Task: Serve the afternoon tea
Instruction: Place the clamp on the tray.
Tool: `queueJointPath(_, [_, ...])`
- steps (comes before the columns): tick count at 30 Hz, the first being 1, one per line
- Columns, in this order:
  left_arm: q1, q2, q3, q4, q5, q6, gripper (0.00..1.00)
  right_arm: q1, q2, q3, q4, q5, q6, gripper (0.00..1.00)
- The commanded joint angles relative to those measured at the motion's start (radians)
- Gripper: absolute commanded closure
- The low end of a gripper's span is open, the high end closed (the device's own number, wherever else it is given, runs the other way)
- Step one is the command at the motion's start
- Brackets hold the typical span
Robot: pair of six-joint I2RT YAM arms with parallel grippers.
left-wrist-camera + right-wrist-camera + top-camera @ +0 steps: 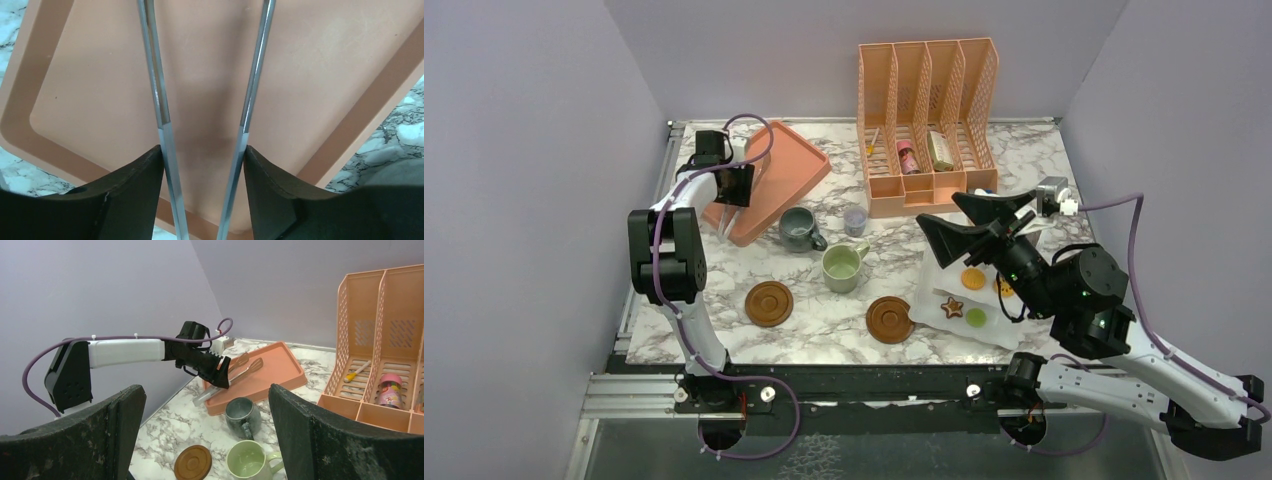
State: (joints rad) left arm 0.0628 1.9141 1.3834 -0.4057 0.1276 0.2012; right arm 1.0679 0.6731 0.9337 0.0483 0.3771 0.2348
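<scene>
My left gripper (202, 150) hangs over the orange tray (100, 75), partly open around a pair of metal tongs (160, 100); both tong arms press against the fingers' inner faces. From the top, the left gripper (729, 212) is at the tray's (784, 165) near left edge. On the marble stand the grey-blue mug (799, 228), the pale green mug (842, 267) and two brown coasters (769, 303) (890, 319), both bare. Toy cookies (951, 306) lie on a white plate (934, 290). My right gripper (939, 210) is raised above that plate, open and holding nothing.
An orange file organizer (929, 120) stands at the back with a pink bottle (907, 157) in one slot. A tiny lilac cup (855, 220) sits between the mugs and the organizer. Purple walls close in the left, back and right sides.
</scene>
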Motion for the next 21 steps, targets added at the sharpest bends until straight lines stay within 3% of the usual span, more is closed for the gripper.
queueJointPath(1, [0.008,-0.029,0.025,0.003,-0.071,-0.017,0.36,0.007,-0.02,-0.017,0.009,0.008,-0.011,0.01])
queueJointPath(14, [0.009,-0.126,0.201,-0.171,-0.065,-0.167,0.26,0.007,0.027,-0.002,-0.041,0.004,0.0,0.01])
queueJointPath(21, [0.004,-0.316,0.133,-0.203,0.079,-0.273,0.17,0.007,0.13,0.076,-0.127,-0.019,0.002,0.01])
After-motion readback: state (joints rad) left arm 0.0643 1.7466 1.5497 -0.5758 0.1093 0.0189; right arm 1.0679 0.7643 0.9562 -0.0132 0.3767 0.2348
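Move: Down in the tray, the left hand has its fingers still against the clamp's two arms, the clamp's middle about 1 cm ahead, 1 cm right and 1 cm below; the tray's middle is some 4 cm ahead, 5 cm right and 2 cm below. The dark mug stands about 6 cm back and 14 cm right, the clear cup 4 cm back and 25 cm right. From the right hand the clamp lies roughly 30 cm ahead, 28 cm left and 38 cm below. Spreading its fingers wider, the left hand lets go of the clamp, then rises about 11 cm off the tray, easing slightly forward and back again while it tilts its fingertips outward and turns some 10 degrees counter-clockwise. Late on, the open, empty right hand dips about 3 cm and drifts 2 cm left and a little forward. ##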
